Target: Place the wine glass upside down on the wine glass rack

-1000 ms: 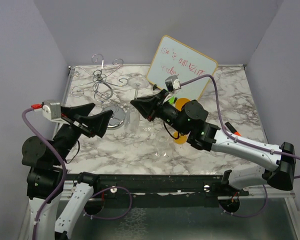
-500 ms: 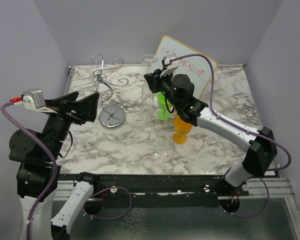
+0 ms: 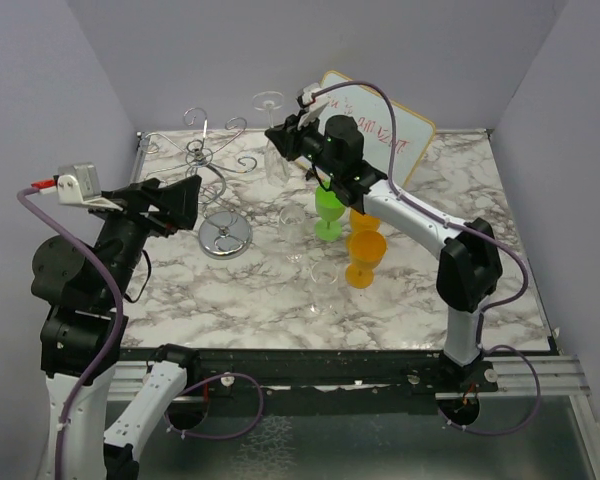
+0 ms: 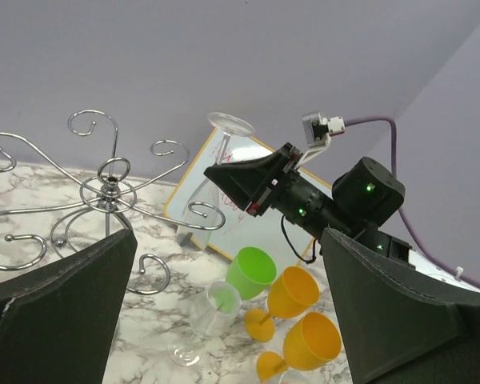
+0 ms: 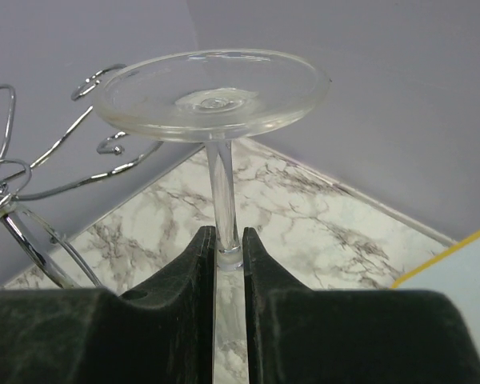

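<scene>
My right gripper (image 3: 280,138) is shut on the stem of a clear wine glass (image 3: 269,102), held upside down with its round foot on top, raised over the back of the table. In the right wrist view the stem (image 5: 224,204) sits between the pads (image 5: 198,264) and the foot (image 5: 212,92) is above. It also shows in the left wrist view (image 4: 228,128). The silver wire wine glass rack (image 3: 208,160) with its shiny disc base (image 3: 226,236) stands left of the glass; its arms (image 4: 104,188) are bare. My left gripper (image 3: 185,200) is open and empty, left of the rack.
A green cup (image 3: 329,212), two orange goblets (image 3: 364,256) and two clear glasses (image 3: 323,285) stand mid-table. A whiteboard (image 3: 380,135) leans at the back. Grey walls close in on three sides.
My right arm has swung from mid-table to the back, bringing the wine glass lower. My left arm has drawn back and up, left of the rack.
</scene>
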`<move>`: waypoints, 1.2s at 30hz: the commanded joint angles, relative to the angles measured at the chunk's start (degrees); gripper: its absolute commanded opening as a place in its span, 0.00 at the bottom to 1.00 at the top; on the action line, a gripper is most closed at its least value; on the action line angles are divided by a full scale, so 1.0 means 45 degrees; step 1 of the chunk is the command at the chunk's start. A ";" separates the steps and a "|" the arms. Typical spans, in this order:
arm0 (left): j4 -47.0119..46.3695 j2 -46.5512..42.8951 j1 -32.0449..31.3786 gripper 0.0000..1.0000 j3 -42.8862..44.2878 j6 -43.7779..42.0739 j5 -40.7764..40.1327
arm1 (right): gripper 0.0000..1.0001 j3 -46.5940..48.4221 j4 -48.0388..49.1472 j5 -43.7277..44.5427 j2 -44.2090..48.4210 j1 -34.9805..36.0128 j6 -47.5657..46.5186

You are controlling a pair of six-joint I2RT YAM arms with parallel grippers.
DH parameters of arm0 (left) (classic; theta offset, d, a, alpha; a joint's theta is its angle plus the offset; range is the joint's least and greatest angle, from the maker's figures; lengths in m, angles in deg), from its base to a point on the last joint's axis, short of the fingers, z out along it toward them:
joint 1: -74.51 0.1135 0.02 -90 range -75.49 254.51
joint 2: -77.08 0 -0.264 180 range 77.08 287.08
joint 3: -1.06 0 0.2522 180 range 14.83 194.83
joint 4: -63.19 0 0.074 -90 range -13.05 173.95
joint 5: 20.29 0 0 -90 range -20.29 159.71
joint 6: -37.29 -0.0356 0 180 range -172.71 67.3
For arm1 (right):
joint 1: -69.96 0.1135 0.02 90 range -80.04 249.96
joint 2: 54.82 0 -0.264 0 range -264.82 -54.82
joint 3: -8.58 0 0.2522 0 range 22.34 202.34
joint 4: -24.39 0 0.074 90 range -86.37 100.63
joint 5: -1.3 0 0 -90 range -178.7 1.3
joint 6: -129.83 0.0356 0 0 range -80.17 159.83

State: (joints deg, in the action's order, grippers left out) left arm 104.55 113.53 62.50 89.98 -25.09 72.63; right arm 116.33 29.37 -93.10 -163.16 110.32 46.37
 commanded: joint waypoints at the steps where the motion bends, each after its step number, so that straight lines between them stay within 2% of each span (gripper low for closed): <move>1: 0.0105 0.0375 0.0022 0.99 0.0211 0.0065 -0.0123 | 0.01 0.1387 0.0580 -0.2371 -0.1004 -0.0197 0.0211; 10: 0.0045 0.0560 0.0027 0.99 -0.0059 -0.0079 0.0015 | 0.01 0.3593 0.0435 -0.4364 -0.3089 -0.0258 0.0458; 24: -0.0196 0.0614 0.0040 0.99 -0.0467 0.0037 -0.0549 | 0.01 0.6171 0.0388 -0.6493 -0.4748 -0.0439 0.1077; 36: -0.0231 0.0664 0.0035 0.99 -0.0587 0.0113 -0.0558 | 0.01 0.7828 -0.0954 -0.8045 -0.5790 -0.0584 0.0834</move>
State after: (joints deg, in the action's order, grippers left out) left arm 104.09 116.26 62.52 87.97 -24.91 71.49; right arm 148.31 27.18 -123.64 -187.16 107.37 50.33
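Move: The right hand already holds the inverted wine glass by its stem. The rack's far right hook, where the glass is headed, lies about 9 cm to its left, nearly straight across and some 1 cm higher. At much the same height are the near right hook, 8 cm back and 6 cm left, and the rack's hub, 5 cm back and 19 cm left. From the left hand, the far right hook is roughly 24 cm ahead, 3 cm right and 13 cm below. Still pinching the stem with the foot uppermost, the right hand carries the glass about 8 cm left to the rack's far right hook, edging slightly forward. It dips some 2 cm on the way and comes back up as it slows, turning nearly 30 degrees counter-clockwise. The empty left hand, open, eases a little forward and down, towards the rack. ##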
